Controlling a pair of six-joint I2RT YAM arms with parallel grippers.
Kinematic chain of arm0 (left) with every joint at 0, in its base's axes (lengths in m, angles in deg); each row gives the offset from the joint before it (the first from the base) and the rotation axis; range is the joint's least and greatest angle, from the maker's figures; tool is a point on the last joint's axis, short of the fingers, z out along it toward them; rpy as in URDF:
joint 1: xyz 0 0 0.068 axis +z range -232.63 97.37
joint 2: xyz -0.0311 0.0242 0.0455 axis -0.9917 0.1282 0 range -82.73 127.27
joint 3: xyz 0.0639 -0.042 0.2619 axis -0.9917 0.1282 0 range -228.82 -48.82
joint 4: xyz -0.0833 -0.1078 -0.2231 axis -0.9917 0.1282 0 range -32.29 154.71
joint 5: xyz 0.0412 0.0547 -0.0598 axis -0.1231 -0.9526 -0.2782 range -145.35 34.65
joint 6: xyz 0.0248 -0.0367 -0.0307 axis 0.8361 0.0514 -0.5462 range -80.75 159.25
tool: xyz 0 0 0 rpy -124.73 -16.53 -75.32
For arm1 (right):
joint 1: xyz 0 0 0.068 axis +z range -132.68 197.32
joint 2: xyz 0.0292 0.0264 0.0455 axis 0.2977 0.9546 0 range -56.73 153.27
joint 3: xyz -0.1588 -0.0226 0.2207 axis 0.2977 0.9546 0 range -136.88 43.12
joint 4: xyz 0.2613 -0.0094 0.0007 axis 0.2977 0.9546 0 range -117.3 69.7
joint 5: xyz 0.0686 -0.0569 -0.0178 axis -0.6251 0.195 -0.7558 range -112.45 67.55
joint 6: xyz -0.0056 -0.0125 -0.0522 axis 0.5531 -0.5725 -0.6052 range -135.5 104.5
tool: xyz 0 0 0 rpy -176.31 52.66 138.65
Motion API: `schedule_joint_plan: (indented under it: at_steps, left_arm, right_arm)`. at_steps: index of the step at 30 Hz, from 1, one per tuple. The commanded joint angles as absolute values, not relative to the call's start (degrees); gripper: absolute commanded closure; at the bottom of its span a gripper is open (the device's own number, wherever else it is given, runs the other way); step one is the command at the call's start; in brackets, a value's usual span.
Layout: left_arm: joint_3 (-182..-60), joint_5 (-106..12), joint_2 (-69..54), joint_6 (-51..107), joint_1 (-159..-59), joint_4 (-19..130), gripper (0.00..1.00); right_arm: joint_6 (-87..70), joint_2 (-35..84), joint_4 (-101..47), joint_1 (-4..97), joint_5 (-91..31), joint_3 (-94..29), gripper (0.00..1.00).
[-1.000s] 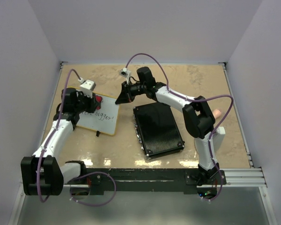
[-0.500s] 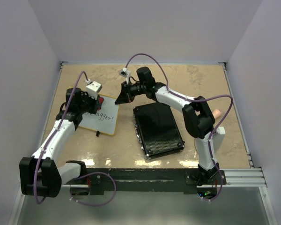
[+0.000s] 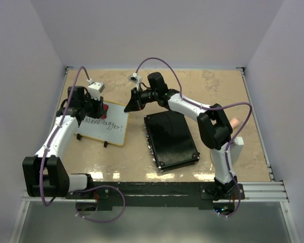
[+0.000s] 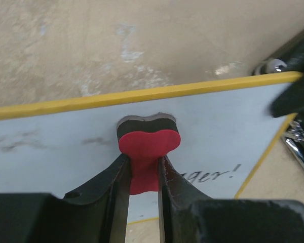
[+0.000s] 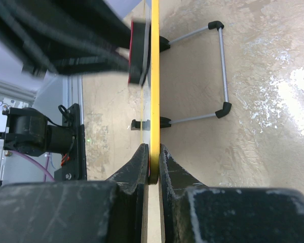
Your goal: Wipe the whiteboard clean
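Note:
The whiteboard (image 3: 109, 125) stands tilted on its wire feet (image 5: 223, 66) at the left of the table. Black handwriting (image 3: 102, 123) runs across its face. Its yellow-tan frame (image 4: 142, 95) shows along the top in the left wrist view. My left gripper (image 4: 143, 163) is shut on a red eraser with a black pad (image 4: 148, 143). The pad lies against the board just under the top edge. My right gripper (image 5: 153, 152) is shut on the board's thin edge (image 5: 155, 76), at its top right corner (image 3: 127, 107). The eraser (image 5: 137, 53) shows edge-on there.
A black ribbed case (image 3: 171, 139) lies flat just right of the board, under the right arm. A small pinkish thing (image 3: 235, 122) shows behind the right arm's elbow. Walls close in the table at left, back and right.
My left wrist swung right, then back left and farther away, with the eraser staying near the board's top edge. More handwriting shows now. The right arm has not moved.

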State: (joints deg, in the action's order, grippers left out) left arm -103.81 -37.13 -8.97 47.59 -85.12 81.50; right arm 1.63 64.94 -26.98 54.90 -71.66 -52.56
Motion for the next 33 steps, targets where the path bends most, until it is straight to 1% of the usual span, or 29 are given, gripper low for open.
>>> schedule_joint_plan:
  at_steps: [1,4,7,14,17,19,22,25,27,28,30,31,33]
  left_arm:
    - [-104.6,-46.9,-6.6,49.3,-78.4,81.8,1.0]
    - [-103.0,-49.5,-8.3,50.5,-78.2,80.4,1.0]
    - [-102.0,-46.6,-9.1,51.1,-79.6,79.5,1.0]
    - [-100.9,-42.8,-9.9,50.1,-92.5,76.2,1.0]
    - [-101.6,-41.3,-8.6,49.2,-93.1,76.5,1.0]
    - [-102.3,-42.3,-8.4,49.0,-92.9,77.0,1.0]
    - [-102.8,-40.6,-8.6,48.7,-89.4,76.7,1.0]
    - [-104.0,-37.0,-7.9,50.4,-81.0,78.4,1.0]
    - [-104.2,-35.0,-7.8,53.7,-77.6,79.6,1.0]
    - [-104.1,-34.2,-7.8,55.3,-74.0,79.9,1.0]
    - [-103.3,-32.5,-7.7,60.6,-70.8,80.3,1.0]
    - [-103.0,-31.7,-7.1,62.6,-67.6,80.4,1.0]
    - [-102.2,-29.9,-6.4,68.6,-64.8,80.8,1.0]
  right_arm:
    - [-0.6,65.4,-28.3,57.6,-75.5,-53.5,1.0]
    - [-0.6,65.4,-28.3,57.5,-75.5,-53.6,1.0]
    - [-0.4,65.7,-28.4,57.7,-75.5,-53.7,1.0]
    - [-0.1,66.0,-28.4,57.7,-75.4,-54.0,1.0]
    - [-0.1,65.9,-28.6,57.8,-75.4,-53.9,1.0]
    - [0.0,66.1,-28.7,57.8,-75.5,-53.9,1.0]
    - [-0.1,66.1,-28.6,57.8,-75.7,-54.0,1.0]
    - [-0.4,66.1,-28.3,57.8,-75.8,-54.0,1.0]
    - [-0.4,66.1,-28.3,57.7,-75.7,-53.9,1.0]
    - [-0.5,66.1,-28.3,57.8,-75.7,-54.1,1.0]
    - [-0.5,66.2,-28.2,57.8,-75.7,-54.3,1.0]
    - [-0.5,66.3,-28.1,57.8,-75.7,-54.4,1.0]
    - [-0.6,66.2,-27.8,57.8,-75.7,-54.7,1.0]
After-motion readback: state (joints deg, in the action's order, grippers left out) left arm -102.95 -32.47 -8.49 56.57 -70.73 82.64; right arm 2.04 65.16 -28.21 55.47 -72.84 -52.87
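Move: The left hand holds the eraser against the upper part of the leaning whiteboard. The smeared patch at the board's upper left lies about 8 cm to its left, roughly level with it. The line "achieve bigger!" has its middle some 3 cm nearer the base and 4 cm lower, with no sideways offset. The board's right edge, pinched by the right gripper, is about 10 cm right, at about the same forward reach; from the right hand the patch is roughly 18 cm left and level. Still rubbing the eraser's pad on the board's face, the left hand scrubs sideways above the second line: about 5 cm left, back right some 7 cm, then left again for about 9, still travelling left at the end. The wrist yaws with the strokes, under 15 degrees, and the fingers keep their grip. The right hand keeps pinching the board's right edge, nearly still. ##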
